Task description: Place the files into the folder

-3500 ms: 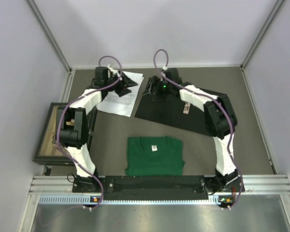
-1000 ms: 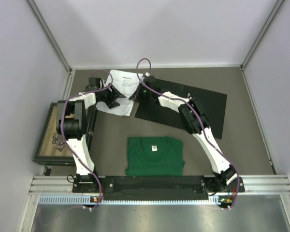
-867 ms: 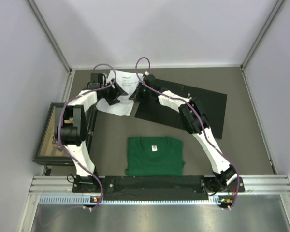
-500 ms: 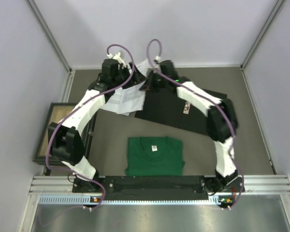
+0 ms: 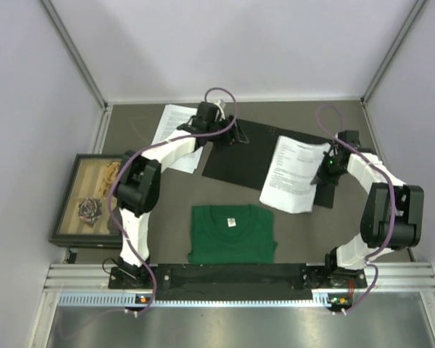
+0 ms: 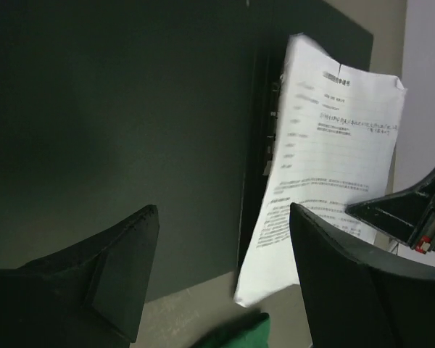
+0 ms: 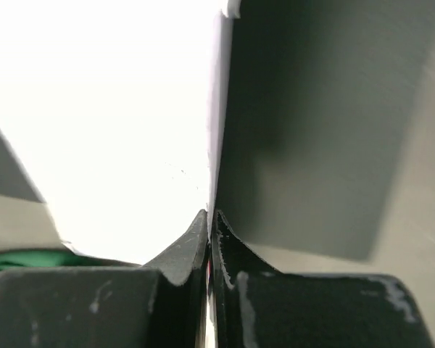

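The folder (image 5: 250, 156) lies open on the table, its black inner faces up. My right gripper (image 5: 327, 168) is shut on the right edge of the files (image 5: 293, 175), white printed sheets held slanted over the folder's right half. The right wrist view shows the fingers (image 7: 196, 235) pinched on the sheets' edge (image 7: 216, 109), with the folder (image 7: 312, 123) beneath. My left gripper (image 5: 232, 136) hovers open over the folder's back left corner with nothing between its fingers. From the left wrist I see the folder (image 6: 116, 123), the files (image 6: 333, 167) and my open left gripper (image 6: 223, 210). Another white printed sheet (image 5: 172, 127) lies at the back left.
A folded green T-shirt (image 5: 232, 232) lies in front of the folder, near the arm bases. A dark-framed picture box (image 5: 87, 199) sits at the table's left edge. Grey walls close in the back and both sides.
My right gripper has carried the files from the folder's back left corner across to its right half. My left arm has swung right over the folder and its jaws have opened.
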Tool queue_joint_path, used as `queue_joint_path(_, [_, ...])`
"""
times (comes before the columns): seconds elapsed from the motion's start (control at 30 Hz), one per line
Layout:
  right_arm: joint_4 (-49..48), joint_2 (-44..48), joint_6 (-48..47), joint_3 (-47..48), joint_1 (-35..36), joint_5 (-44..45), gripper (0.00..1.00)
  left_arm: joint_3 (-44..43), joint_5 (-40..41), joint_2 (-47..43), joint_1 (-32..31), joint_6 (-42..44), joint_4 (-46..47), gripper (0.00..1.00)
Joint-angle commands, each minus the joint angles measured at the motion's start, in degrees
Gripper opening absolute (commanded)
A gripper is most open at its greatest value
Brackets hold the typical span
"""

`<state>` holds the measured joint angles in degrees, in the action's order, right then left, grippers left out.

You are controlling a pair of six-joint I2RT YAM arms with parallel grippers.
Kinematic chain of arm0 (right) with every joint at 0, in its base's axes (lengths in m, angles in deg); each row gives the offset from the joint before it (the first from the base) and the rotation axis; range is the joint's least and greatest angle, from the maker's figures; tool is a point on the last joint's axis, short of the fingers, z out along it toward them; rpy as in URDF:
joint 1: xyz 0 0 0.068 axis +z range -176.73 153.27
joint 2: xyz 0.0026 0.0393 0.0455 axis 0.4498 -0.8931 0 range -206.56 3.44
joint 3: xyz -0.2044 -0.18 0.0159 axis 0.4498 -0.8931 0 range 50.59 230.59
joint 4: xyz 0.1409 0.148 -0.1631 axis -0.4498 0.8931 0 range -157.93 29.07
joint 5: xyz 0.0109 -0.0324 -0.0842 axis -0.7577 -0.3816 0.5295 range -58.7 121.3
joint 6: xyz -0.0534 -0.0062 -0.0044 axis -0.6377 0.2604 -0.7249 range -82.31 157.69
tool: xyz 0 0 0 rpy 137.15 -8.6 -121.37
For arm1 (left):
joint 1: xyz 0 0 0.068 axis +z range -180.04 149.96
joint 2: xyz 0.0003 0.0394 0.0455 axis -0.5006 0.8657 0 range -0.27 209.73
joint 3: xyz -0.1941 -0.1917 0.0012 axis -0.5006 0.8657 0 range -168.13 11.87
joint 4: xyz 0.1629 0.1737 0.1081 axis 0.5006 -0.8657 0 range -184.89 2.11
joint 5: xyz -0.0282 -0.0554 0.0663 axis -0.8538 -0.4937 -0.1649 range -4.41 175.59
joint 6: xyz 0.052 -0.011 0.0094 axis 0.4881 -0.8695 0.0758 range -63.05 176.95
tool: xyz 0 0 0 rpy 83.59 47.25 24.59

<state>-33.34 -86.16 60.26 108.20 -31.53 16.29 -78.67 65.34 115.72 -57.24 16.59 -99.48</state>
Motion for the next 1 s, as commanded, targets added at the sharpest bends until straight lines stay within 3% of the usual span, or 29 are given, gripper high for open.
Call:
queue_joint_path(0.0, [1.01,5.40,-4.73,-1.52,-2.67,9.63,0.00,-7.27,-4.18,7.67,-1.01,0.45,-1.32,0.77])
queue_joint_path(0.63, [-7.25,-2.24,-10.43,1.46,-5.48,5.42,0.00,-6.67,-4.36,14.18,-0.66,1.95,-2.73,0.77])
queue_joint_path(0.97, [-5.50,-6.28,-18.08,9.62,-3.11,3.49,0.00,-7.19,-4.27,14.80,-0.57,2.65,-3.26,0.77])
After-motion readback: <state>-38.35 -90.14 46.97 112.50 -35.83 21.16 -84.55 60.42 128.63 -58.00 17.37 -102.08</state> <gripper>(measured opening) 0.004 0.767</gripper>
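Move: Holding the files by their right-hand edge, the right hand is some 3 cm above the folder. Its target, the middle of the folder's right panel, is about 6 cm ahead and 4 cm to the left; the files' middle is roughly 3 cm ahead and 8 cm left, the metal clip some 13 cm ahead and 12 cm left. The left hand is about 9 cm above the left panel, whose middle is level with it and 3 cm right; the clip is 17 cm right of that hand. Swinging the files about 5 cm rightward and slightly back, the right hand dips a little, then carries them forward about 5 cm over the right panel, rising again late on; its fingers stay shut on the edge and its left side tips down some 10 degrees. The left hand quickly sinks 8 cm, fingers wide open, and stays there with a fingertip resting on the left panel. ##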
